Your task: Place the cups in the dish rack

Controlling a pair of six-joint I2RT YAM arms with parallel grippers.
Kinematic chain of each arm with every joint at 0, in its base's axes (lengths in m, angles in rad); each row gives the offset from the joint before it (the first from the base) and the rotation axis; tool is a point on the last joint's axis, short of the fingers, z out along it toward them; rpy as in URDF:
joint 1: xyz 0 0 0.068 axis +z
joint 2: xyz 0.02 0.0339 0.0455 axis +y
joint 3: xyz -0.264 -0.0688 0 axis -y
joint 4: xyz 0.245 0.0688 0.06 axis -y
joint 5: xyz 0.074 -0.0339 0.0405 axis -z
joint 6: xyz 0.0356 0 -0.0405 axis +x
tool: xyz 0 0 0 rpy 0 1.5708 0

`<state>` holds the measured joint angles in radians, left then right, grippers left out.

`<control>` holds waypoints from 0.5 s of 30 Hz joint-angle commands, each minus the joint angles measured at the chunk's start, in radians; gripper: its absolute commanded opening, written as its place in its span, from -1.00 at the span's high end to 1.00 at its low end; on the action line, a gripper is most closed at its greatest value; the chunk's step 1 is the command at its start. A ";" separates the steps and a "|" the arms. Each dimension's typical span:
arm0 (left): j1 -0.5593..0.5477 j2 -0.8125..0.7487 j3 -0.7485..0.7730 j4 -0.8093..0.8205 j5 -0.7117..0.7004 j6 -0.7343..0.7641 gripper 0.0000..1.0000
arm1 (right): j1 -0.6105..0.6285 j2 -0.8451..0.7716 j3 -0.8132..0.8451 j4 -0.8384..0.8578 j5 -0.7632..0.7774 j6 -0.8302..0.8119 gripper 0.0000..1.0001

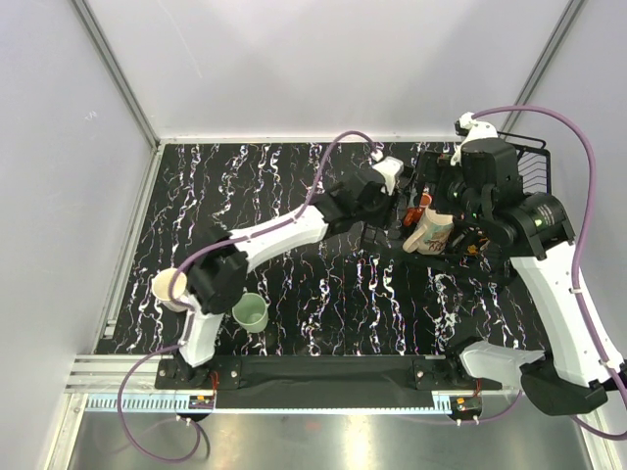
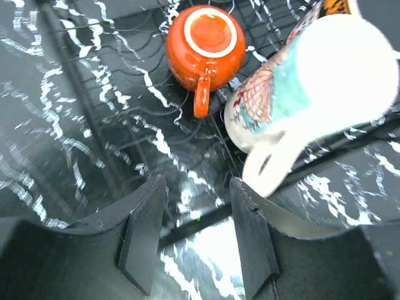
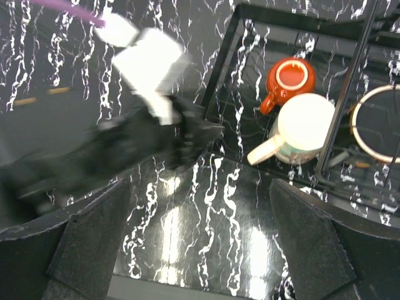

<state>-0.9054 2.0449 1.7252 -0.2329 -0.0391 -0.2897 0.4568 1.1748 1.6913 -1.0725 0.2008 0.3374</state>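
Note:
The red cup (image 2: 206, 47) stands upside down inside the black wire dish rack (image 3: 220, 72). Beside it a white mug with a coloured print (image 2: 312, 81) leans bottom-up in the rack, handle towards me. My left gripper (image 2: 197, 231) hovers just short of that handle, open, with nothing between its fingers. My right gripper (image 3: 200, 250) hangs wide open above the table next to the rack, empty. The mint-green cup (image 1: 251, 313) stands upright near the left arm's base. The cream-beige cup (image 1: 168, 287) sits left of it, partly hidden by the arm.
The right arm (image 1: 490, 186) covers most of the dish rack (image 1: 534, 157) in the top view. A pale round rim (image 3: 378, 125) shows in the rack's further section. White walls close the back and sides of the marbled black table (image 1: 323, 294).

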 commanded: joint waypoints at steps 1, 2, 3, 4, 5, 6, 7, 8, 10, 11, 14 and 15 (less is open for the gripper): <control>0.007 -0.158 -0.091 0.006 -0.051 -0.058 -0.01 | -0.006 0.017 0.050 -0.047 0.006 0.049 -1.00; 0.008 -0.217 -0.151 0.003 -0.059 -0.071 -0.01 | -0.004 0.026 0.053 -0.056 -0.006 0.057 -0.99; 0.008 -0.251 -0.179 0.000 -0.061 -0.097 -0.01 | -0.007 0.032 0.054 -0.075 -0.008 0.077 -0.99; 0.010 -0.282 -0.202 -0.009 -0.062 -0.109 -0.01 | -0.006 0.037 0.054 -0.082 -0.005 0.092 -0.99; 0.010 -0.313 -0.246 -0.035 -0.067 -0.120 -0.01 | -0.006 0.045 0.060 -0.093 0.009 0.110 -0.99; 0.010 -0.380 -0.271 -0.045 -0.067 -0.147 -0.02 | -0.006 0.048 0.065 -0.108 0.017 0.139 -1.00; 0.010 -0.412 -0.297 -0.072 -0.070 -0.161 -0.04 | -0.006 0.042 0.065 -0.109 0.023 0.152 -0.99; 0.011 -0.454 -0.341 -0.092 -0.085 -0.178 -0.05 | -0.006 0.034 0.061 -0.109 0.029 0.163 -0.99; 0.013 -0.566 -0.383 -0.129 -0.113 -0.230 -0.07 | -0.006 0.017 0.047 -0.087 0.008 0.152 -0.99; 0.016 -0.601 -0.415 -0.184 -0.139 -0.247 -0.07 | -0.006 0.016 0.041 -0.084 -0.071 0.122 -0.99; 0.034 -0.748 -0.470 -0.296 -0.171 -0.284 -0.09 | -0.006 0.075 0.050 -0.130 -0.173 0.100 -0.99; 0.040 -0.793 -0.483 -0.327 -0.188 -0.298 -0.10 | -0.004 0.091 0.047 -0.150 -0.190 0.098 -0.99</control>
<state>-0.8860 1.3823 1.2758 -0.4511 -0.1444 -0.5163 0.4568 1.2221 1.7153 -1.1740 0.1204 0.4492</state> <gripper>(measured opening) 0.541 0.993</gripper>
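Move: The left hand, holding nothing, hangs over the rack's left side. The green cup, seemingly its next cup, stands about 20 cm back, 31 cm to its left and 12 cm lower; the cream cup is some 14 cm back and 50 cm left. In the rack, the white mug lies level with it, 14 cm right, and the orange cup 7 cm ahead, 9 cm right. From the right hand the green cup is about 12 cm back, 36 cm left, 32 cm below. Sweeping left, back and up in one quickening run, the left hand travels about 19 cm out from over the rack towards the green cup's side of the table, empty and about half open, swinging some 15 degrees counter-clockwise. The right hand stays wide open and high, sinks about 2 cm with a slight drift left and back, and tips its fingers down some 10 degrees. ##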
